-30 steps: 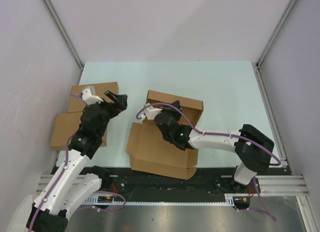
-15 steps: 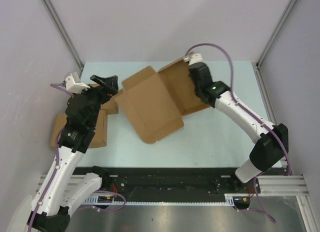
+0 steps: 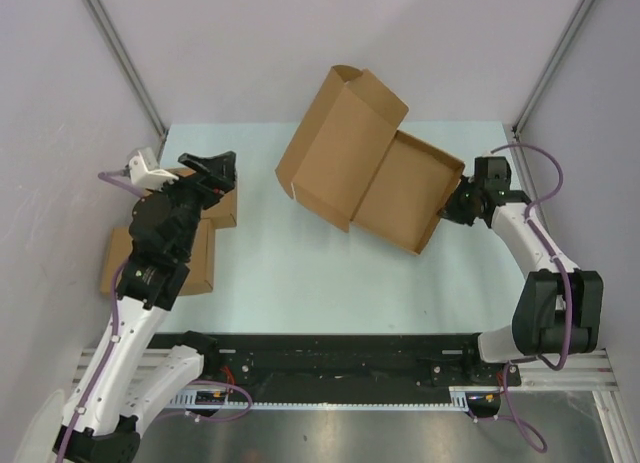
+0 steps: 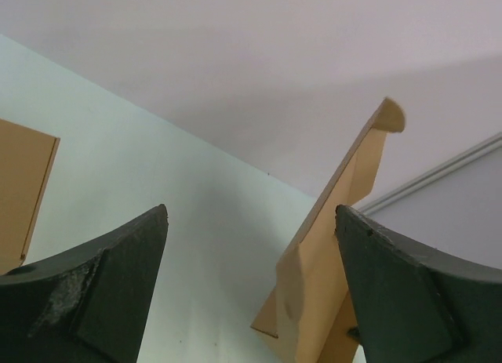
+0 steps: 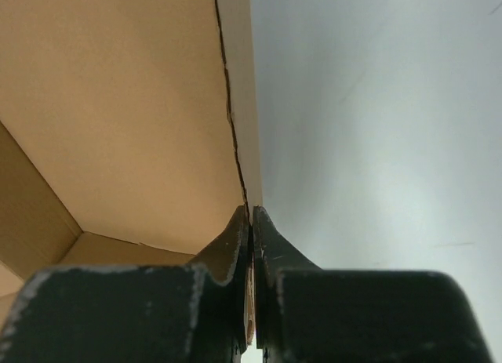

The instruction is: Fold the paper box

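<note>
The paper box (image 3: 370, 163), a brown cardboard tray with its lid raised, hangs tilted over the back middle of the table. My right gripper (image 3: 462, 201) is shut on the edge of its right side wall, and the right wrist view shows the wall pinched between the fingers of that gripper (image 5: 251, 214), with the box's inside (image 5: 118, 104) to the left. My left gripper (image 3: 215, 168) stands open at the left, apart from the box. Seen from the left wrist, the box's edge (image 4: 337, 253) rises to the right of the gap in the left gripper (image 4: 251, 214).
Two flat finished cardboard boxes (image 3: 215, 205) (image 3: 120, 258) lie at the left edge under my left arm, and one corner (image 4: 23, 190) shows in the left wrist view. Grey walls with metal rails (image 3: 545, 73) enclose the pale table (image 3: 300, 273).
My right arm has swung the box from the middle across toward the right. The left gripper has shifted slightly left and stays open.
</note>
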You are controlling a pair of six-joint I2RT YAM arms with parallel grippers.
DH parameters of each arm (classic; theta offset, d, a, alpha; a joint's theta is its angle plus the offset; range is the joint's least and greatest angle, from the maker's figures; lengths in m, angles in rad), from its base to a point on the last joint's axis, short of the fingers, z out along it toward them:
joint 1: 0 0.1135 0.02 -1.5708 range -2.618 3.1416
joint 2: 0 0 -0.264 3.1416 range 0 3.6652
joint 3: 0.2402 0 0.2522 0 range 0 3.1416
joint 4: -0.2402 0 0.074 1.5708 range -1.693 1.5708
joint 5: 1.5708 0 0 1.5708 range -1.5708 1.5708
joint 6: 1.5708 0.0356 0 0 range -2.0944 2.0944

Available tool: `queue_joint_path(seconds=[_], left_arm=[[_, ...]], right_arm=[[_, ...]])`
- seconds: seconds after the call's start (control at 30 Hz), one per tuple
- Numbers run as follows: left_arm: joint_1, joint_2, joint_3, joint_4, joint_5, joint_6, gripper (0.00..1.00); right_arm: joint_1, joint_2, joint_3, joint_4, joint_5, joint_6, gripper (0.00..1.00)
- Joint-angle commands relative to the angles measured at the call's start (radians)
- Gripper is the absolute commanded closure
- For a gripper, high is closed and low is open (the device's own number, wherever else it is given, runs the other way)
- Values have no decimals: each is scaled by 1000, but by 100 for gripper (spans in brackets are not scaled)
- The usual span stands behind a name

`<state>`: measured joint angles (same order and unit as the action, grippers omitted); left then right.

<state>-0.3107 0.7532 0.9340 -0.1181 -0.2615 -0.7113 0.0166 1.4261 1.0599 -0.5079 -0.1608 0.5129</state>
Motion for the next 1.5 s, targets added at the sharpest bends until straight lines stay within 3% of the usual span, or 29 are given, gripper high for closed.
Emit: queue_joint_path(seconds=[0.0, 0.03, 0.13, 0.17, 0.27, 0.37, 0.57, 0.8, 1.03, 1.27, 1.47], left_arm=[[9, -9, -69, 44, 71, -57, 9], [7, -8, -83, 51, 77, -62, 9], [7, 0, -135, 60, 100, -73, 10], [9, 5, -150, 57, 102, -74, 10], [9, 2, -164, 38, 91, -62, 10], [7, -12, -153, 23, 73, -31, 9], [9, -9, -156, 21, 74, -22, 8], [-2, -6, -189, 11, 91, -25, 9], [-21, -64, -237, -57, 107, -25, 9], [-21, -100, -281, -69, 102, -27, 9], [-25, -100, -296, -65, 117, -25, 9]], right_arm=[[54, -105, -112, 153, -142, 275, 99], [77, -118, -135, 167, -128, 303, 96], [215, -139, -178, 170, -50, 374, 70], [256, -141, -176, 167, -1, 378, 57], [335, -141, -166, 143, 100, 372, 42], [376, -171, -98, 45, 284, 242, 37], [394, -179, -51, 101, 489, -78, 33], [359, -18, -21, 436, 431, -336, 32], [309, 171, -17, 658, 385, -448, 32], [293, 296, 23, 684, 305, -490, 30], [296, 370, 40, 657, 265, -478, 35]])
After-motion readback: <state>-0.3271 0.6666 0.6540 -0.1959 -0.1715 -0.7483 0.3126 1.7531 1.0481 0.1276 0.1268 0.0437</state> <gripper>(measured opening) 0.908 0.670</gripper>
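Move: The right hand still pinches the rim of the open paper box's right wall; the tray's middle lies about 8 cm to its left, 5 cm ahead and 3 cm lower. The tray's far wall is some 12 cm ahead and 3 cm left at about hand height, and the raised lid rises roughly 17 cm left, 9 cm ahead and 8 cm above. From the high, empty left hand the tray is about 30 cm right, 10 cm ahead and 25 cm below. The right hand swings left about 12 cm and back some 6 cm, opening its fingers and letting go of the tray's right wall, then turns forward about 16 cm around the near-right side to the far wall, rising some 5 cm and dipping again, its fingers swinging up to point more forward and ending open over the far rim, contact unclear. Meanwhile the left hand, fingers open and touching nothing, sinks about 13 cm beside the box and tips down some 15 degrees. ##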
